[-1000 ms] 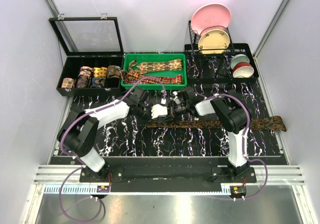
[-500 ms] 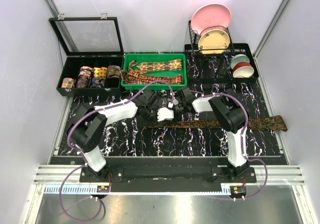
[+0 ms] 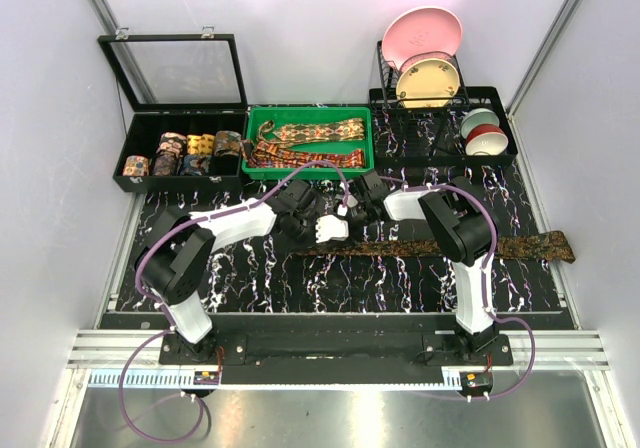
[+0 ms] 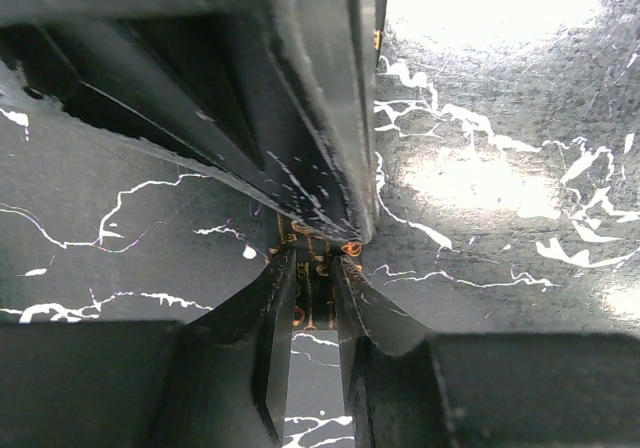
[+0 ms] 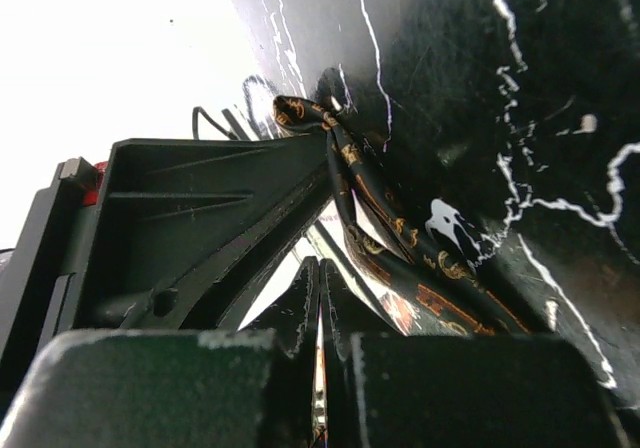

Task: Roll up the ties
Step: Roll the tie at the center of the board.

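Observation:
A long dark patterned tie (image 3: pixel 450 246) lies flat across the black marbled table, its wide end at the right. Both grippers meet over its narrow left end. My left gripper (image 3: pixel 342 231) is shut on that narrow end; in the left wrist view the tie (image 4: pixel 310 268) sits pinched between the fingers of the left gripper (image 4: pixel 312 308). My right gripper (image 3: pixel 352 216) points down at the same spot, shut. In the right wrist view the right gripper (image 5: pixel 320 288) has its jaws pressed together, and a folded loop of the tie (image 5: pixel 400 258) runs just beside them.
A green tray (image 3: pixel 250 143) at the back holds loose ties (image 3: pixel 310 138). Left of it, an open black box (image 3: pixel 128 146) holds several rolled ties (image 3: pixel 185 153). A dish rack with plates (image 3: pixel 425 58) and bowls (image 3: pixel 480 133) stands at the back right.
The left arm has swung right and its gripper has come onto the tie's narrow end. The right gripper has drawn back slightly. Over the last half second nothing has visibly moved.

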You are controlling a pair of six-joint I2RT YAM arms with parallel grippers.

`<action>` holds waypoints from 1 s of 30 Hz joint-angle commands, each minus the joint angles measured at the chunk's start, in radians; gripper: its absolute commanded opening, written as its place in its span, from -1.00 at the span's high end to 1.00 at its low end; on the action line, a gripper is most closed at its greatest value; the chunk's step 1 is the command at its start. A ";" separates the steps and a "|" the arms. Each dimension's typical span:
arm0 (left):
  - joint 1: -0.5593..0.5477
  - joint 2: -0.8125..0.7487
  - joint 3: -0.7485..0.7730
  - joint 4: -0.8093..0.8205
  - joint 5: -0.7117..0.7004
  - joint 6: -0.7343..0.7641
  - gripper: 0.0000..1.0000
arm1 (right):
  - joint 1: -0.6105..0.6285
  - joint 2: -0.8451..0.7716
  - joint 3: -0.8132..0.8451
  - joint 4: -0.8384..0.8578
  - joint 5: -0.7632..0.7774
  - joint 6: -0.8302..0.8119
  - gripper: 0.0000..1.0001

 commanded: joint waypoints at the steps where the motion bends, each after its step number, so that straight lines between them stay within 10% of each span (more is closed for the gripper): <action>1: -0.005 -0.032 -0.004 -0.041 -0.029 0.007 0.48 | -0.005 -0.023 0.026 0.029 0.016 0.022 0.97; 14: -0.003 -0.061 -0.010 -0.061 -0.001 -0.016 0.40 | 0.052 -0.003 0.027 -0.078 0.204 -0.111 1.00; 23: 0.089 -0.225 -0.068 -0.010 0.074 -0.028 -0.39 | 0.052 0.004 0.029 -0.132 0.243 -0.147 1.00; 30: 0.107 -0.253 -0.131 0.042 0.064 0.059 -0.51 | 0.052 0.016 0.041 -0.135 0.232 -0.144 1.00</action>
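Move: The folded left end of the tie is right at the left hand, between and just under its fingertips, about 1 cm below. From the right hand this fold lies roughly 4 cm to the left, level fore-and-aft, and some 3 cm below. The green tray's middle stands about 24 cm ahead of the left hand, straight out; the tie box is about 21 cm ahead and 26 cm to its left. Down about 2.5 cm goes the right hand, fingers still shut and tipping some 10 degrees steeper, until their tips bear on the folded tie. The left hand first eases about 1 cm back and to its left, low over the board, then opens wide, lets go of the fold and lifts about 5 cm, moving leftward and slightly forward. ##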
